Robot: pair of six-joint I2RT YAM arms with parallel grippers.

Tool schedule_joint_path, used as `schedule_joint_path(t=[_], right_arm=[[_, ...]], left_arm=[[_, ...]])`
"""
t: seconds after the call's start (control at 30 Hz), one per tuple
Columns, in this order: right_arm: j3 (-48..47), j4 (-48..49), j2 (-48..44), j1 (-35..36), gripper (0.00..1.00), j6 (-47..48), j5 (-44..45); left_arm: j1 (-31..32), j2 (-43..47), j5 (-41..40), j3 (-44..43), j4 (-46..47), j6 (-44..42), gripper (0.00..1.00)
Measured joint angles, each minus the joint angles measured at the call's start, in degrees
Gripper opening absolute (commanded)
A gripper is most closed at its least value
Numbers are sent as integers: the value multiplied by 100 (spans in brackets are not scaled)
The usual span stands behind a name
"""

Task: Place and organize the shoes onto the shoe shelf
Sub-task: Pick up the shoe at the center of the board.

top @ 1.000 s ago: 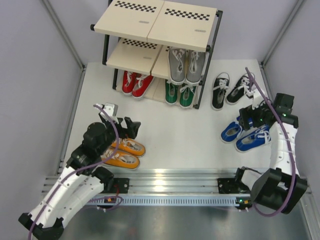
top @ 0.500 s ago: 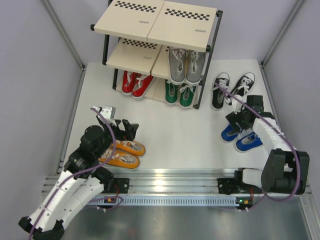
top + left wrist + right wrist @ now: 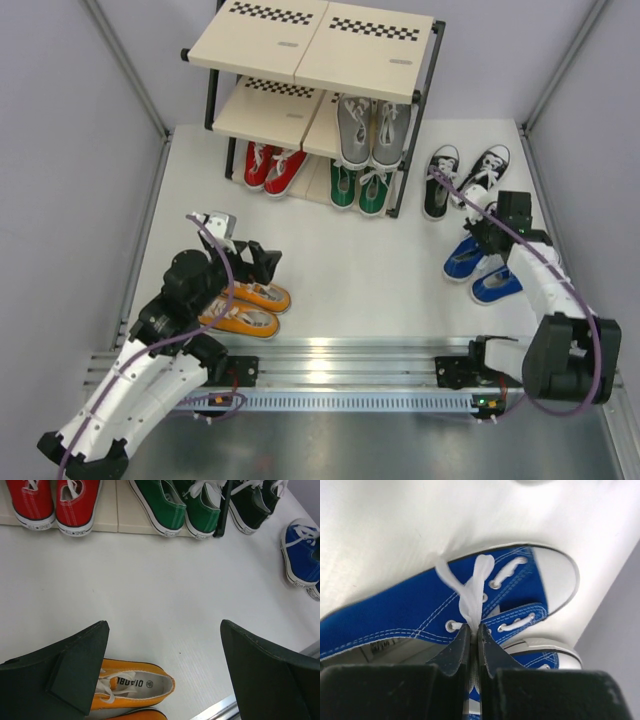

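The shoe shelf [image 3: 310, 45] stands at the back, with grey shoes [image 3: 372, 130] on its middle tier and red shoes [image 3: 270, 165] and green shoes [image 3: 360, 187] on the bottom. Black shoes [image 3: 460, 178] lie to its right. My right gripper [image 3: 488, 240] is shut on the white laces [image 3: 472, 592] of one blue shoe [image 3: 420, 615]; its mate [image 3: 540, 657] lies beside it. My left gripper [image 3: 262, 258] hangs open over the orange shoes [image 3: 245, 305], with one orange shoe [image 3: 135, 690] below and between the fingers in the left wrist view.
The shelf's top tier and the left half of its middle tier hold nothing. A metal rail [image 3: 340, 350] runs along the near table edge. Grey walls close in both sides. The shelf's black post [image 3: 225, 507] stands between the green and black shoes.
My right arm has swung in and down onto the blue pair and shut on the laces. My left gripper has shifted only slightly over the orange shoes.
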State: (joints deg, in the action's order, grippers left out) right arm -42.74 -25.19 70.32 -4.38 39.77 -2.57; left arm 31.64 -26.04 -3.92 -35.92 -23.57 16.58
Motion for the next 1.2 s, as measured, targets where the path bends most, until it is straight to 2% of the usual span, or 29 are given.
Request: schedule_joint_path(t=[0.17,0.27,0.43,0.57,0.67,0.83,1.0,1.2], right_arm=[[0,-221,-1235,4,0,-105,-861],[2,-529,-1869,11,0,-111,-1530],[0,-1008,-2658,11,0,-66,-2524],[-42,-1436,-2791,11,0,-59,-3224],[-83,-1742,-2789,11,0,-140,-3700],[-157,-1947,-2837,22,0,-348,-4398],[-157,-1934,-2920,55,0,-601,-4854],[-157,-1937,-2946,61,0,-732,-5351]], left_arm=[[0,-140,638,55,94,83,98],[0,-229,1067,153,326,450,98],[2,-483,1794,452,1060,1698,98],[208,-1073,2015,457,1729,2680,99],[872,-1622,1679,457,2192,3228,98],[2369,-2837,977,455,3119,4109,98],[2973,-4142,726,428,4019,4715,98],[3351,-5305,660,153,5112,5130,98]])
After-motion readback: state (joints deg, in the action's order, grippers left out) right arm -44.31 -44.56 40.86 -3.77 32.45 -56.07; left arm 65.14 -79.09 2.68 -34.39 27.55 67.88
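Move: The right gripper already pinches the lace of the left-hand blue shoe, whose middle lies about 4 cm back, 4 cm left and 5 cm below it. From the right hand, the other blue shoe is some 9 cm back and 4 cm right, the nearer black shoe 15 cm ahead and 12 cm left, both about 6 cm lower; the open left gripper is 54 cm left, 9 cm back, 15 cm higher. From the left hand the held shoe lies roughly 50 cm right, 5 cm ahead, 20 cm below. Keep the right gripper shut on the lace, lift the blue shoe steeply, then carry it left and back over the board towards the left gripper, some 16 cm left and 12 cm up in all, rolling the hand's left side up. Meanwhile swing the wide-open left gripper about 27 cm right, drawing back and sinking about 8 cm, fingers tipping down and clockwise to meet the shoe. ##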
